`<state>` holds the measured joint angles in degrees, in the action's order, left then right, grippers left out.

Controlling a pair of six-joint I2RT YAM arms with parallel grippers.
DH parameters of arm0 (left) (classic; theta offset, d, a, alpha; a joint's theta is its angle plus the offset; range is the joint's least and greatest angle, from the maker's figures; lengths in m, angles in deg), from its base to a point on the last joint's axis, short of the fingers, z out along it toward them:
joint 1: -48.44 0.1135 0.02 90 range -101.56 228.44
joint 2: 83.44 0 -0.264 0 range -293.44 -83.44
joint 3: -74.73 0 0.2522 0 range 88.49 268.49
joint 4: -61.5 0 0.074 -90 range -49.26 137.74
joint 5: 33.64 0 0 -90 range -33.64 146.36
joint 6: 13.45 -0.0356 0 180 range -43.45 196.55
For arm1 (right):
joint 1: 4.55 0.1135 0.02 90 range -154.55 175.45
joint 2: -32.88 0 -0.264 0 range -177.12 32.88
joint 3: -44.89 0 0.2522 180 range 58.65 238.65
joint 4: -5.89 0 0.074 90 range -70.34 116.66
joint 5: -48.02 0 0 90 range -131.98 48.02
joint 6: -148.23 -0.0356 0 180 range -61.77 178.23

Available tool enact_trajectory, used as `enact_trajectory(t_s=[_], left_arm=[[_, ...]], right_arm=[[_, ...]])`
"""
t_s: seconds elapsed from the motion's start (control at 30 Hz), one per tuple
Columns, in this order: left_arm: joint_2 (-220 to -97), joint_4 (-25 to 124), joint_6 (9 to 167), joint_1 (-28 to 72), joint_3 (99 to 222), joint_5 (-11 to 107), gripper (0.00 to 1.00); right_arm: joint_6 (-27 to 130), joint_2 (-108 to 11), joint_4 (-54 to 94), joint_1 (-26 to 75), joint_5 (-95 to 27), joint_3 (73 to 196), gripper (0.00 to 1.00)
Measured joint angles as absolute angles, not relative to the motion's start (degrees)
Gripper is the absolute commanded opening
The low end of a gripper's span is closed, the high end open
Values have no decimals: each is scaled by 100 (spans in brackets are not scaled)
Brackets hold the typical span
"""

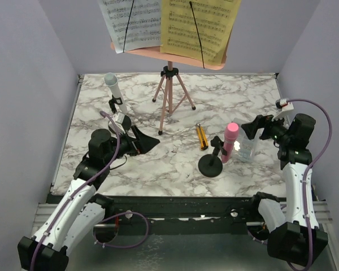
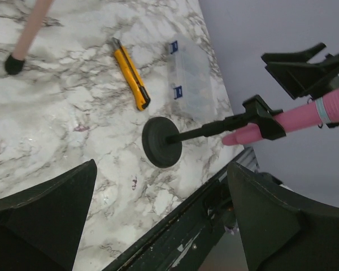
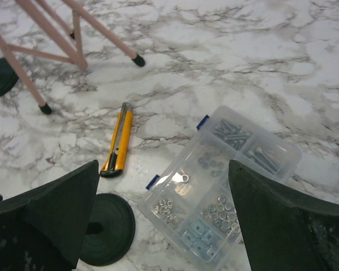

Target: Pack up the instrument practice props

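Note:
The pink music rack (image 1: 169,55) stands on its pink tripod (image 1: 168,96) at the back, holding a white page (image 1: 130,22) and a yellow page (image 1: 200,25). A grey-white microphone (image 1: 113,86) sits in a black mount (image 1: 117,106) at the back left. The pink microphone (image 1: 230,141) rests in a second mount with a black round base (image 1: 210,165) near the front. My left gripper (image 1: 144,140) is open and empty, left of that base (image 2: 163,141). My right gripper (image 1: 254,127) is open and empty, hovering above the clear box.
A yellow-and-black cutter (image 1: 202,136) lies between the tripod and the pink microphone. A clear plastic box (image 3: 220,186) of nuts and screws sits right of the pink microphone. The table's dark front edge (image 2: 175,226) runs under my left gripper. Purple walls enclose the table.

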<state>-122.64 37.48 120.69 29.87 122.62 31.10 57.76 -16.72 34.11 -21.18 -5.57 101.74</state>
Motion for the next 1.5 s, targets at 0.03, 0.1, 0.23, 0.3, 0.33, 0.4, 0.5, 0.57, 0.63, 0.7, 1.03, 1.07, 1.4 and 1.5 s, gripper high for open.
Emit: enact_trajectory(t_s=[0.03, 0.1, 0.23, 0.3, 0.33, 0.4, 0.5, 0.57, 0.63, 0.7, 1.03, 1.07, 1.4, 1.5], left_arm=[[-12308, 3920, 12075, 2799, 12190, 3086, 99], [-12435, 4209, 12095, 2450, 12048, 3084, 99], [-12872, 4565, 12091, 1599, 11912, 3281, 99], [-13014, 4744, 12025, 1199, 11875, 3447, 99], [-13080, 4878, 11975, 1003, 11862, 3552, 99], [-13250, 5184, 11863, 614, 11858, 3720, 99], [-13668, 5700, 11623, 87, 11860, 4004, 99], [-14085, 5979, 11439, -210, 11899, 4157, 99], [-14505, 6209, 11249, -425, 11978, 4280, 99], [-14833, 6482, 11068, -571, 12030, 4367, 99], [-15844, 8346, 9448, -779, 11971, 4638, 99], [-15967, 8464, 9269, -781, 11980, 4629, 99], [-17270, 9258, 7999, -785, 12356, 3563, 97], [-17650, 9426, 7925, -790, 12590, 3351, 96]], right_arm=[[5922, -1655, 3444, -2118, -378, 10121, 100], [6257, -1646, 3516, -2118, -2, 10062, 100], [6818, -1709, 3632, -2118, 595, 10036, 100], [7009, -1749, 3650, -2118, 721, 10025, 100], [7085, -1753, 3671, -2118, 756, 10014, 100], [7221, -1740, 3715, -2118, 839, 9977, 100], [7406, -1720, 3785, -2118, 975, 9927, 100], [7527, -1722, 3820, -2129, 1089, 9903, 100], [7594, -1742, 3862, -2137, 1169, 9896, 100], [7658, -1795, 3892, -2142, 1231, 9896, 100], [7887, -1733, 3977, -2146, 1261, 9896, 100], [7889, -1736, 3980, -2146, 1261, 9896, 100], [7933, -1731, 3995, -2146, 1261, 9874, 100], [7940, -1733, 4002, -2150, 1261, 9874, 100]])
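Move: The black stand is about 29 cm to the left hand's right, nearly level with it fore and aft, its middle some 13 cm lower. The pink tube is clamped about 5 cm beyond the stand to the right, its middle 9 cm below this hand; the yellow cutter lies 15 cm ahead of the stand and 4 cm to its left. From the right hand the pink tube is about 12 cm left, 6 cm back and 8 cm lower. Sweeping right by some 23 cm and sinking about 10 cm, the left hand closes in on the black stand from its left, easing back about 6 cm and then partly forward again. Its wrist rolls and swings clockwise until the open fingers point right at the stand's pole. The open right hand shifts about 4 cm left, 3 cm back and down towards the pink tube, turning some 20 degrees counter-clockwise, then holds there. ##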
